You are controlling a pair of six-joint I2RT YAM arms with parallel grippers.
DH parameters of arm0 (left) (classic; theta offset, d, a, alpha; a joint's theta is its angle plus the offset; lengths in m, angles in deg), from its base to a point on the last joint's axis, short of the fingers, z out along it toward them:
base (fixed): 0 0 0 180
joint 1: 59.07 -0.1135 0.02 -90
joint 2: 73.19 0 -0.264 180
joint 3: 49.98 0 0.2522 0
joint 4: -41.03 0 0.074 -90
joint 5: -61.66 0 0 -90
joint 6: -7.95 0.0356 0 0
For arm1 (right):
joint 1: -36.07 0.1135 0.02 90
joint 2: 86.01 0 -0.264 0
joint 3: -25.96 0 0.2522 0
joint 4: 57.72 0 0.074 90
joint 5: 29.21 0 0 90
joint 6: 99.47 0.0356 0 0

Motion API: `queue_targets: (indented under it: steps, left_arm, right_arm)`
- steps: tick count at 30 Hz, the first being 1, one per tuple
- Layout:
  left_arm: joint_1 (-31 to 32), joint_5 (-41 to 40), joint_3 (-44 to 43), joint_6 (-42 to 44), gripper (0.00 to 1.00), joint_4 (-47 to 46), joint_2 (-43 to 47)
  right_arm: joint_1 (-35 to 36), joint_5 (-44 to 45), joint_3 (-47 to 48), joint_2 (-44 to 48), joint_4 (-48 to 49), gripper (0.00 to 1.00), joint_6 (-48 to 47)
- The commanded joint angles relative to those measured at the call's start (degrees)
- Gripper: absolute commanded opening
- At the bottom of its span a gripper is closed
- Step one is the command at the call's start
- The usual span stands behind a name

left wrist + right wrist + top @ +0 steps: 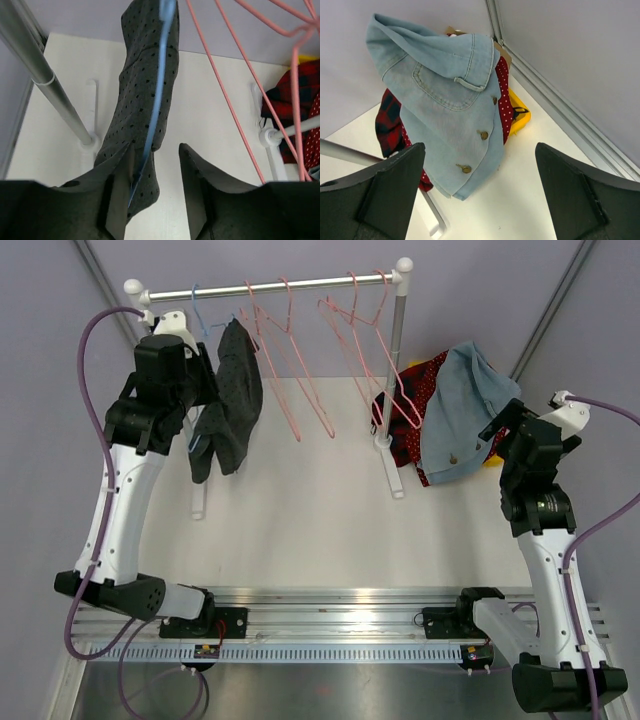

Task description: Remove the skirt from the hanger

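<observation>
The skirt (232,400), dark grey with small black dots, hangs on a blue hanger (197,310) at the left end of the rail. My left gripper (207,380) is right beside it at the skirt's left edge. In the left wrist view the skirt (145,75) and the blue hanger wire (159,90) hang down against the inner side of the left finger (117,190). My left gripper (157,150) has its jaws partly apart, and bare table shows in the gap. My right gripper (480,150) stands wide open and empty at the far right (505,425).
Several pink hangers (300,370) hang empty on the silver rail (290,285). Its right post (397,370) stands mid-table and its left post (45,80) is close to my left gripper. A denim garment (445,100) lies over red fabric (387,120) and a yellow item (520,112).
</observation>
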Motion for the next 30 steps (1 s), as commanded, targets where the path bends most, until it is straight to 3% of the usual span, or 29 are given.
queue_targets:
  steps: [1, 3, 7, 11, 15, 19, 22, 23, 25, 26, 28, 30]
  left_arm:
    - [-2.5, 2.2, -1.1, -1.1, 0.14, -4.8, -1.9]
    - [-2.8, 2.7, -2.3, -1.3, 0.00, -4.5, -2.8]
    - [-2.9, 4.2, -6.5, -0.5, 0.00, -4.1, -2.9]
    - [-2.9, 4.8, -17.7, -0.4, 0.00, 0.2, -3.4]
    - [-2.8, 6.9, -25.4, -1.3, 0.00, 4.8, -4.2]
    - [-2.8, 9.3, -23.6, -3.1, 0.00, 3.4, -1.2]
    - [-2.8, 10.7, -20.7, -4.5, 0.00, 2.0, 1.0]
    - [-2.8, 11.0, -19.9, -5.3, 0.00, 1.2, 1.9]
    - [-2.8, 11.5, -18.5, -6.0, 0.00, 0.7, 2.4]
    - [-2.7, 11.6, -18.3, -6.5, 0.00, 0.6, 2.8]
    - [-2.7, 12.1, -18.0, -7.4, 0.00, 0.3, 3.2]
    - [-2.7, 12.2, -18.3, -7.9, 0.00, 0.5, 3.3]
  right_arm:
    - [0.3, -3.5, -1.1, 2.0, -1.2, 0.98, 1.4]
    - [0.3, -4.2, -1.6, 2.6, -1.4, 0.97, 1.5]
    - [0.3, -8.3, -1.6, 4.8, -0.7, 0.95, 0.7]
    - [0.3, -29.0, -2.8, 9.4, 7.2, 0.95, -3.4]
    - [0.3, -44.2, -0.1, 10.0, 12.9, 0.98, -2.7]
    - [2.9, -52.5, 7.7, 3.8, 11.9, 0.99, -2.0]
    - [15.1, -47.7, 15.9, -1.3, 7.0, 0.99, -6.7]
    - [24.9, -40.6, 21.4, -3.3, 4.9, 0.99, -10.8]
    - [37.6, -31.1, 27.5, -10.1, -0.8, 0.99, -15.5]
    - [43.4, -19.4, 32.4, -12.3, -1.8, 0.99, -17.5]
    - [57.6, -9.8, 35.0, -18.1, -1.2, 0.99, -22.5]
    - [63.3, -4.6, 36.9, -21.1, 0.6, 0.99, -22.6]
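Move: The blue hanger's near limb runs between the left hand's half-shut fingers, within about a centimetre. The dark skirt hangs about 7 cm ahead and 12 cm below; the near pink hangers are some 14 cm right, 5 cm ahead. From the right hand the skirt lies roughly 55 cm left, 12 cm ahead, 4 cm lower; the far pink hangers are 28 cm left, 11 cm ahead, 8 cm above, the denim pile 18 cm straight ahead and 18 cm below. The blue hanger's near limb is pinched as the left fingers finish closing with a 2 cm push forward, then drawn up about 11 cm and back 8, the fingertips tilting up a little. The right hand, staying wide open, dips slightly, then sweeps fast from the pile towards the skirt, about 35 cm left, rising 18 and drawing back 9, swinging some 75 degrees counter-clockwise. ##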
